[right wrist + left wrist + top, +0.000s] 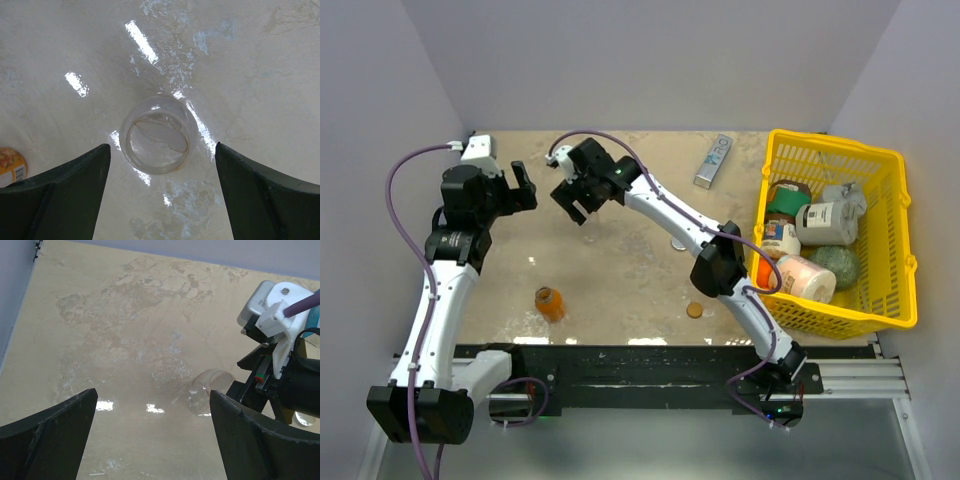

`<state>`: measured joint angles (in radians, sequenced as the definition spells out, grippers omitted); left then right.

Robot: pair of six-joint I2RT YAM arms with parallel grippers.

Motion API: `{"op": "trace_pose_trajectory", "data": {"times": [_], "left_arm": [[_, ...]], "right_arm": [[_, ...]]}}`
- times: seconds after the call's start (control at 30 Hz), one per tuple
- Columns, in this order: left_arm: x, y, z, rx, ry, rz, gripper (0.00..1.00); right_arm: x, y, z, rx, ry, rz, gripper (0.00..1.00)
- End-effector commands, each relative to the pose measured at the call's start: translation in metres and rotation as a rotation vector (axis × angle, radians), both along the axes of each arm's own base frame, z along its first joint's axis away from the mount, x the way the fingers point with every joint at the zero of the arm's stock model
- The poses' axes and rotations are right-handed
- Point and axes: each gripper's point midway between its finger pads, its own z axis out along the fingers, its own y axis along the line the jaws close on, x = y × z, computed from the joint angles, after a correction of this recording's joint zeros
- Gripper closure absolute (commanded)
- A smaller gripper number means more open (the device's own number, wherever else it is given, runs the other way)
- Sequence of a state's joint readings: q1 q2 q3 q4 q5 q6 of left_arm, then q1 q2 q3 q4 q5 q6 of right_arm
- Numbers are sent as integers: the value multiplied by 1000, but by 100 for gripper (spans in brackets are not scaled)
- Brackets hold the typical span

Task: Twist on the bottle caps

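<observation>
The clear bottle (pixel 157 134) stands on the table with its open mouth toward my right wrist camera; it also shows in the left wrist view (pixel 206 390). My right gripper (pixel 161 146) is open and hovers above it, one finger on each side, not touching. My left gripper (pixel 152 391) is open and empty, just left of the right gripper (pixel 575 200). The orange bottle (pixel 550 303) stands uncapped near the table's front left. The silver-grey cap (pixel 678 243) and the brownish-orange cap (pixel 694 310) lie flat on the table beside the right arm.
A grey rectangular bar (pixel 713 160) lies at the back of the table. A yellow basket (pixel 895 240) at the right holds several containers. The right arm (pixel 720 262) stretches across the table's middle. Walls close in the back and sides.
</observation>
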<state>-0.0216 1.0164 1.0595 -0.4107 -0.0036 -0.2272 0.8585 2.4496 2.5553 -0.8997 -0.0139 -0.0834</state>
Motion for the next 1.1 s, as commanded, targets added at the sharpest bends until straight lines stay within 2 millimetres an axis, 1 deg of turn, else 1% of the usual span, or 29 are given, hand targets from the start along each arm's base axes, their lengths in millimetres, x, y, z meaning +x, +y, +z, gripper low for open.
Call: {"op": "trace_pose_trajectory", "data": {"times": [0.0, 0.1, 0.17, 0.2, 0.3, 0.37, 0.47, 0.5, 0.63, 0.7, 0.73, 0.8, 0.87, 0.9, 0.93, 0.97, 1.0, 1.03, 1.07], "left_arm": [[1, -2, 9, -32, -40, -3, 0], [1, -2, 10, -32, -43, -3, 0], [1, -2, 10, -31, -43, -5, 0], [2, -2, 8, -31, -40, -5, 0], [1, -3, 7, -32, -37, -7, 0], [1, -3, 6, -34, -35, -12, 0], [2, -4, 5, -36, -34, -16, 0], [2, -4, 4, -36, -32, -16, 0], [2, -4, 2, -32, -31, -16, 0], [3, -4, 0, -32, -26, -19, 0], [3, -5, 0, -31, -28, -24, 0], [3, -8, -5, -19, -22, -55, 0], [4, -11, -12, 1, -13, -88, 0], [4, -15, -20, 7, 1, -117, 0], [6, -21, -25, 14, 2, -161, 0], [5, -31, -30, 43, 1, -256, 0], [2, -37, -44, 48, 17, -298, 0], [3, -43, -39, 58, -26, -346, 0], [-3, -57, -41, 90, -60, -467, 0]], "right_arm": [[2, 17, 21, 67, -45, 7, 12], [2, 17, 13, 55, -39, 1, 13], [4, 17, 11, 53, -40, -3, 18], [4, 18, 11, 56, -42, -4, 23], [5, 21, 12, 67, -43, -3, 33], [5, 22, 14, 74, -42, 0, 35], [4, 23, 14, 79, -38, 5, 44], [4, 23, 14, 78, -39, 7, 50], [3, 21, 10, 63, -36, 11, 58], [2, 20, 8, 54, -33, 14, 67], [2, 18, 9, 48, -35, 18, 72], [3, 15, 17, 44, -51, 18, 82], [5, 5, 41, 74, -68, 8, 84], [4, 3, 50, 97, -63, 14, 85], [3, -2, 56, 128, -35, 33, 87], [1, -9, 81, 167, -52, 39, 90], [-1, -13, 88, 177, -49, 53, 91], [-4, -19, 86, 194, -13, 89, 92], [-9, -28, 109, 220, -49, 112, 94]]}}
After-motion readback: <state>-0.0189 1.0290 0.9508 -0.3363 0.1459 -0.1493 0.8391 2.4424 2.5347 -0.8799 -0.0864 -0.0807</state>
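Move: Just under my open right hand stands the clear bottle, roughly 4 cm down and about 1 cm to the left, level fore and aft. From that hand the orange bottle stands about 18 cm back and 10 cm to the left; the grey cap lies some 21 cm to the right and 1 cm back. From my left hand, the clear bottle is roughly 5 cm ahead, 12 cm to the right and 16 cm below. I sink my right hand about 2.5 cm over the clear bottle, then ease left and back up a little as its fingers close from nearly wide to about half, pinching the upper sides near the rim. With that grip held, I start drawing right and slightly up. My open left hand waits, then dips about 4 cm and a little right, towards the bottle. ##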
